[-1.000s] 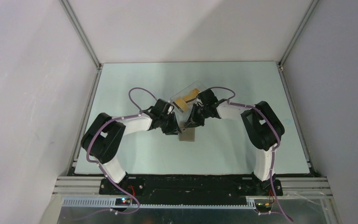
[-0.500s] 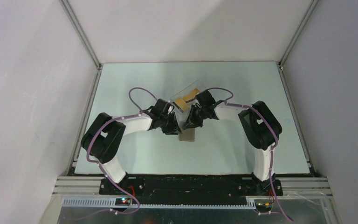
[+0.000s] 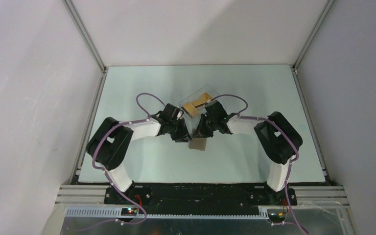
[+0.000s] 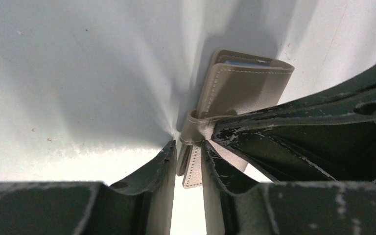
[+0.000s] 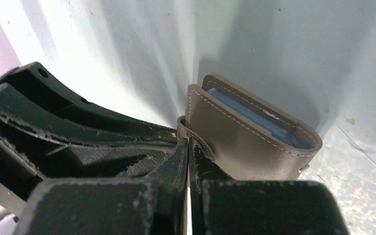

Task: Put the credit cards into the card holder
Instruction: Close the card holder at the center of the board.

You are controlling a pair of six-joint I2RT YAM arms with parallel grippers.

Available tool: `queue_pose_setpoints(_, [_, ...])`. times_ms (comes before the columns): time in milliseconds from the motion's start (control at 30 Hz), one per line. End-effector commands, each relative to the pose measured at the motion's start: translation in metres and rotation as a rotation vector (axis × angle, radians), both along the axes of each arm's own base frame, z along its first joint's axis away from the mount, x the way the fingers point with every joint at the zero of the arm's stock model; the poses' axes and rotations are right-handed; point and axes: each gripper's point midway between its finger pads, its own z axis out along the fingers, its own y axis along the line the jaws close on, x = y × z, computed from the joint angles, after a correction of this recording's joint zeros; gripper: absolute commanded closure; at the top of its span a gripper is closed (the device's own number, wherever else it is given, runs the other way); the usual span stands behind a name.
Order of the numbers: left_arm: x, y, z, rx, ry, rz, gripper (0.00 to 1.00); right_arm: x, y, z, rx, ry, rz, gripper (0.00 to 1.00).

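The grey-taupe card holder (image 3: 197, 144) lies folded on the table between both grippers. In the left wrist view my left gripper (image 4: 188, 157) is shut on the holder's stitched flap edges, with the rest of the card holder (image 4: 247, 81) stretching away beyond. My right gripper (image 5: 188, 147) is shut, its tips against the small strap (image 5: 181, 126) at the corner of the card holder (image 5: 247, 144). Whether the strap is nipped does not show. A blue edge (image 5: 254, 116) peeks from the holder's fold. Orange credit cards (image 3: 195, 105) lie in a clear box behind the grippers.
The clear plastic box (image 3: 199, 102) sits just behind both wrists, close to them. The left gripper's dark finger (image 5: 78, 122) crosses the right wrist view. White walls and metal rails (image 3: 89, 117) bound the pale table on three sides.
The right arm has swung its elbow outward and its wrist has dropped a little closer to the card holder. The left arm has stayed where it was, and the holder has shifted and turned a little.
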Motion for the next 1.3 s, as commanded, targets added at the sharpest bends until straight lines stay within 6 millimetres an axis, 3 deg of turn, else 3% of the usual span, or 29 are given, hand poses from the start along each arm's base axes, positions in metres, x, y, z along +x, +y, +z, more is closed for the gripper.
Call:
queue_pose_setpoints(0, [-0.002,0.002,-0.004,0.022,0.036,0.020,0.69,-0.002,-0.007,0.013,0.005,-0.079,-0.001,1.00])
queue_pose_setpoints(100, [-0.006,0.008,-0.005,0.039,0.028,0.020,0.68,0.003,0.001,0.058,0.105,-0.171,-0.007,1.00])
queue_pose_setpoints(167, [-0.008,0.012,-0.003,0.047,0.014,0.019,0.67,0.001,-0.003,0.075,0.127,-0.196,-0.032,0.98])
queue_pose_setpoints(233, [-0.008,0.015,0.000,0.050,-0.008,0.018,0.66,0.000,-0.013,0.081,0.138,-0.195,-0.055,0.90])
queue_pose_setpoints(433, [-0.010,0.019,0.021,0.029,-0.078,0.006,0.59,-0.009,-0.062,0.088,0.108,-0.151,-0.132,0.42])
queue_pose_setpoints(467, [-0.010,0.019,0.023,0.023,-0.084,0.003,0.58,-0.014,-0.069,0.088,0.111,-0.145,-0.144,0.29])
queue_pose_setpoints(567, [-0.009,0.016,0.042,-0.019,-0.124,-0.013,0.54,-0.021,-0.085,0.078,0.113,-0.071,-0.180,0.17])
queue_pose_setpoints(767, [-0.002,0.006,0.054,-0.053,-0.150,-0.052,0.46,-0.040,-0.083,0.037,0.101,0.090,-0.179,0.10])
queue_pose_setpoints(933, [0.001,0.003,0.039,-0.029,-0.122,-0.085,0.45,-0.043,-0.070,0.011,0.117,0.177,-0.155,0.10])
queue_pose_setpoints(1267, [0.011,-0.001,0.018,0.014,-0.102,-0.114,0.44,-0.033,-0.058,-0.013,0.122,0.203,-0.144,0.10])
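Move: The card holder lies flat with its strap on its left edge; its middle is about 3 cm right of the left hand, 1 cm ahead and 1 cm lower. From the right hand, whose shut tips are on the strap, the middle is some 2 cm to the right, 1 cm back and 2 cm below. The clear tray lies roughly 18 cm ahead of the right hand, 1 cm to its right and 2 cm lower. Lift the right gripper's shut tips off the strap and arc it up about 9 cm and to the right, opening it wide, then back and down low at the card holder's right side, easing in leftward at the end with a slight wrist tilt. Meanwhile back the left gripper off slightly left and back, hop it up some 4 cm and lower it most of the way again over the strap side, opening it further. ##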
